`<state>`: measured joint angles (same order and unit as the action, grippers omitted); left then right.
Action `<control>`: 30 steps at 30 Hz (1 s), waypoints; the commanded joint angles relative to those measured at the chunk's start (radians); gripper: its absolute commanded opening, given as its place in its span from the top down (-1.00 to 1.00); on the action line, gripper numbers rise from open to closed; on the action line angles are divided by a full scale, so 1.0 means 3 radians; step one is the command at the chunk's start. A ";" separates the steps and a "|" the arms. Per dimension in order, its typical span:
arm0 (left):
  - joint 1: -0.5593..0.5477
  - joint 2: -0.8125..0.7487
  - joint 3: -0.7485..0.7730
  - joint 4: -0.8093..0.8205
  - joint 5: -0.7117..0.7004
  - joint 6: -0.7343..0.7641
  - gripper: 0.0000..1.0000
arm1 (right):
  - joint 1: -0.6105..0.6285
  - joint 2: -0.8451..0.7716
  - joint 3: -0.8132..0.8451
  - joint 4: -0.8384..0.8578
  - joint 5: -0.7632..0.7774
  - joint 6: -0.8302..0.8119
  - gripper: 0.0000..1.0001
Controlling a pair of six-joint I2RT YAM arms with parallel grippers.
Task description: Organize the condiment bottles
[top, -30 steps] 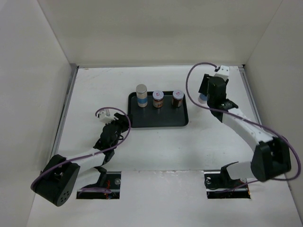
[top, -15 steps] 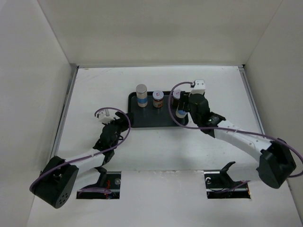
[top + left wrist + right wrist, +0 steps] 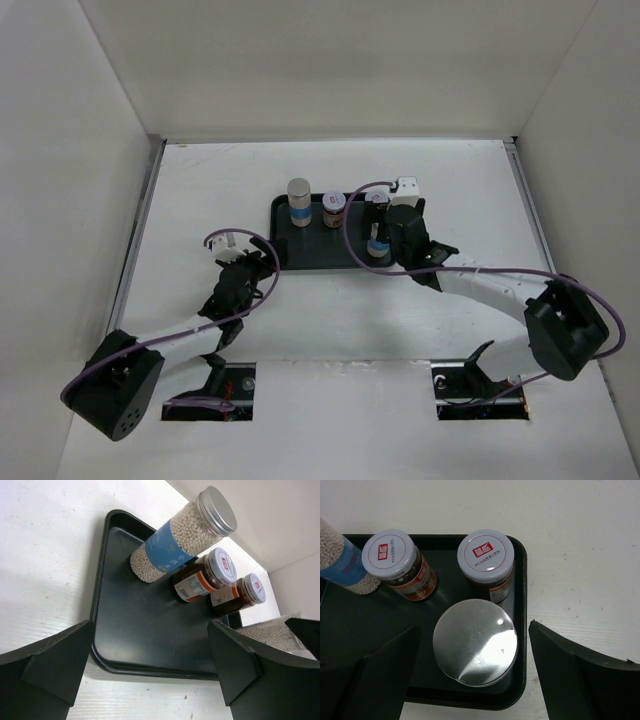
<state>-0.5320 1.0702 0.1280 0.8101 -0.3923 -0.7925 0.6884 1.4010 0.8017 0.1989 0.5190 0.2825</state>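
On the black tray stand a tall whitish bottle with a blue band and two short brown jars with white lids, in a row along its back. A second tall bottle, seen from above as a silver cap, stands at the tray's front right corner. My right gripper hangs open over it, with a gap on both sides of the cap. My left gripper is open and holds nothing, just off the tray's near left corner.
White walls close the table on three sides. A metal rail runs along the left edge. The right arm reaches across from the right, its purple cable looping above the tray.
The right arm swung from the back right over to the tray with the tall bottle, set it at the front right corner and opened. The left gripper opened wide, hardly moving.
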 commanded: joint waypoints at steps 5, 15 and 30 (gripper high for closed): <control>-0.0147 -0.0050 0.0136 0.0051 -0.0042 0.0075 -1.00 | 0.0055 -0.0584 -0.0049 0.0171 0.0248 0.0045 -1.00; -0.0346 0.0058 0.0713 -0.1078 -0.0093 -0.0002 -1.00 | -0.0491 -0.1561 -0.0514 -0.0167 0.0576 0.0597 -1.00; -0.0183 -0.0111 0.1097 -0.1810 -0.0144 0.0070 -1.00 | -0.1075 -0.0800 -0.0535 -0.0091 0.0530 0.1047 -1.00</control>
<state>-0.6014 1.0687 0.4007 0.2783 -0.4168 -0.7921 0.3813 1.1206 0.6136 0.1196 0.6685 0.5625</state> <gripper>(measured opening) 0.997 0.998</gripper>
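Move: The tall bottle I have just put down stands between my right hand's open fingers, its middle about 3 cm below. From this hand, one jar stands about 8 cm ahead and 5 cm lower, the other jar 8 cm ahead and some 9 cm left, and the first tall bottle 8 cm ahead and 15 cm left. From my left hand, the bottle just put down lies roughly 20 cm right and 4 cm ahead. My right hand, its fingers already spread, lifts clear of the tall bottle by about 11 cm. It arcs some 16 cm right, off the tray and over bare table, turns about 30 degrees clockwise, and then sinks nearly to its starting height. My open left hand shifts right by about 4 cm near the tray's near-left corner, eases partway back and tips slightly down. ##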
